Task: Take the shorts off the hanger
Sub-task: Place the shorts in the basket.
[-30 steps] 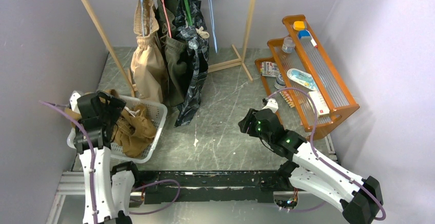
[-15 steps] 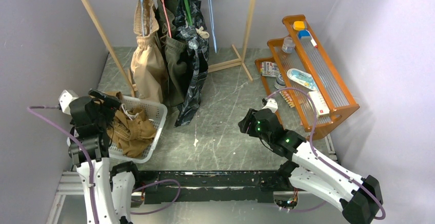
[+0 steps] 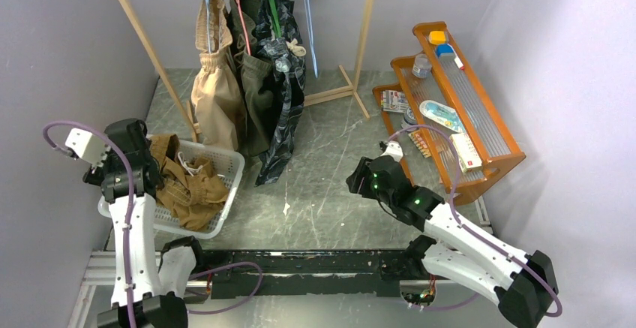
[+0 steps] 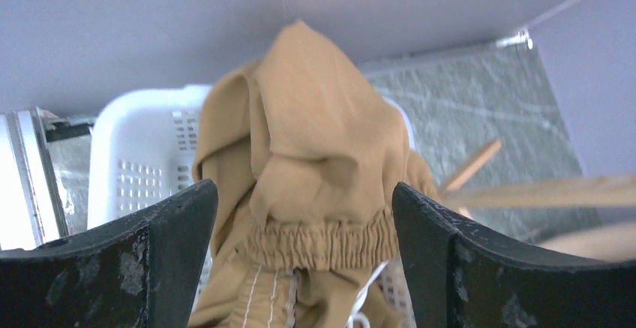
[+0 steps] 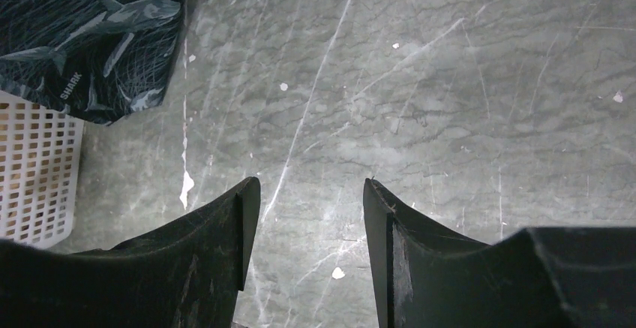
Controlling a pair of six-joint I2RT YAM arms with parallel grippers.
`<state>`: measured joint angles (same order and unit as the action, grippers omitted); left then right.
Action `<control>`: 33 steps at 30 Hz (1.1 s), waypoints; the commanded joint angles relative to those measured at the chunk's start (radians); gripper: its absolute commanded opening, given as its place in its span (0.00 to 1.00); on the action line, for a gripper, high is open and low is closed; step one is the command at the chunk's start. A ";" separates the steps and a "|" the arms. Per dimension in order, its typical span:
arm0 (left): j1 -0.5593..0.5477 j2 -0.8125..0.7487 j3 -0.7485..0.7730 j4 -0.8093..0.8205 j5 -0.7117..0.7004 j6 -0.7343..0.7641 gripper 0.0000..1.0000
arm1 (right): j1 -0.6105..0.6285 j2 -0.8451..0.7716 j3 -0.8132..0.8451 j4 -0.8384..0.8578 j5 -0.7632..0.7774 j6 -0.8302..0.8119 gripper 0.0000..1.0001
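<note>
Three shorts hang on hangers from the wooden rack: light beige (image 3: 214, 99), olive green (image 3: 255, 99) and dark navy patterned (image 3: 283, 110), whose hem shows in the right wrist view (image 5: 90, 35). The tan brown shorts (image 3: 191, 189) lie crumpled in the white basket (image 3: 234, 164). In the left wrist view their gathered waist (image 4: 322, 242) faces the camera. My left gripper (image 3: 146, 172) hovers at the basket's left edge, open (image 4: 304, 189) and apart from the tan shorts. My right gripper (image 3: 360, 182) hangs open (image 5: 311, 182) over the bare floor, holding nothing.
An empty blue hanger (image 3: 307, 24) hangs right of the patterned shorts. The rack's right post (image 3: 367, 20) and foot stand behind. An orange shelf unit (image 3: 487, 129) with small items sits at the right. Purple walls close in on both sides.
My left arm drew back leftwards from over the basket, leaving the tan shorts lying there. The right arm shifted only slightly.
</note>
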<state>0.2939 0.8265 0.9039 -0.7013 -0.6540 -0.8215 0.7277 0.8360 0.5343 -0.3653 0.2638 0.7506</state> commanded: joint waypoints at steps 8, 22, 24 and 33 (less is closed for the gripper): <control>0.022 0.156 -0.041 0.265 -0.162 0.053 0.94 | -0.002 0.056 0.049 0.035 -0.047 -0.020 0.57; 0.071 0.225 -0.127 0.253 0.141 0.005 0.25 | -0.002 0.080 0.059 0.026 -0.069 -0.034 0.58; 0.071 0.202 -0.116 0.235 0.244 0.025 0.08 | -0.002 0.073 0.052 0.024 -0.063 -0.034 0.58; 0.068 -0.026 -0.240 0.218 0.699 -0.041 0.07 | -0.002 0.040 0.008 0.043 -0.061 -0.009 0.58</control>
<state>0.3584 0.9047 0.7536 -0.4854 -0.1955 -0.7963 0.7277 0.8902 0.5602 -0.3428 0.1913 0.7330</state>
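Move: The shorts lie heaped in the basket; the raised leg fold to grasp is about 4 cm ahead of the left hand, 2 cm to its left and 9 cm below. The basket's middle is level with the hand, about 8 cm to the right and 18 cm down. The hanger rack's near foot stands some 14 cm ahead and 14 cm right. From the right hand, the fold is about 57 cm left and 4 cm ahead, slightly higher. Ease the open left gripper a few centimetres to the left, then forward and about 8 cm down onto the fold of the shorts. Close the fingers and pinch the cloth, then carry it some 6 cm to the right, rising a couple of centimetres and turning the wrist clockwise about 20 degrees. ##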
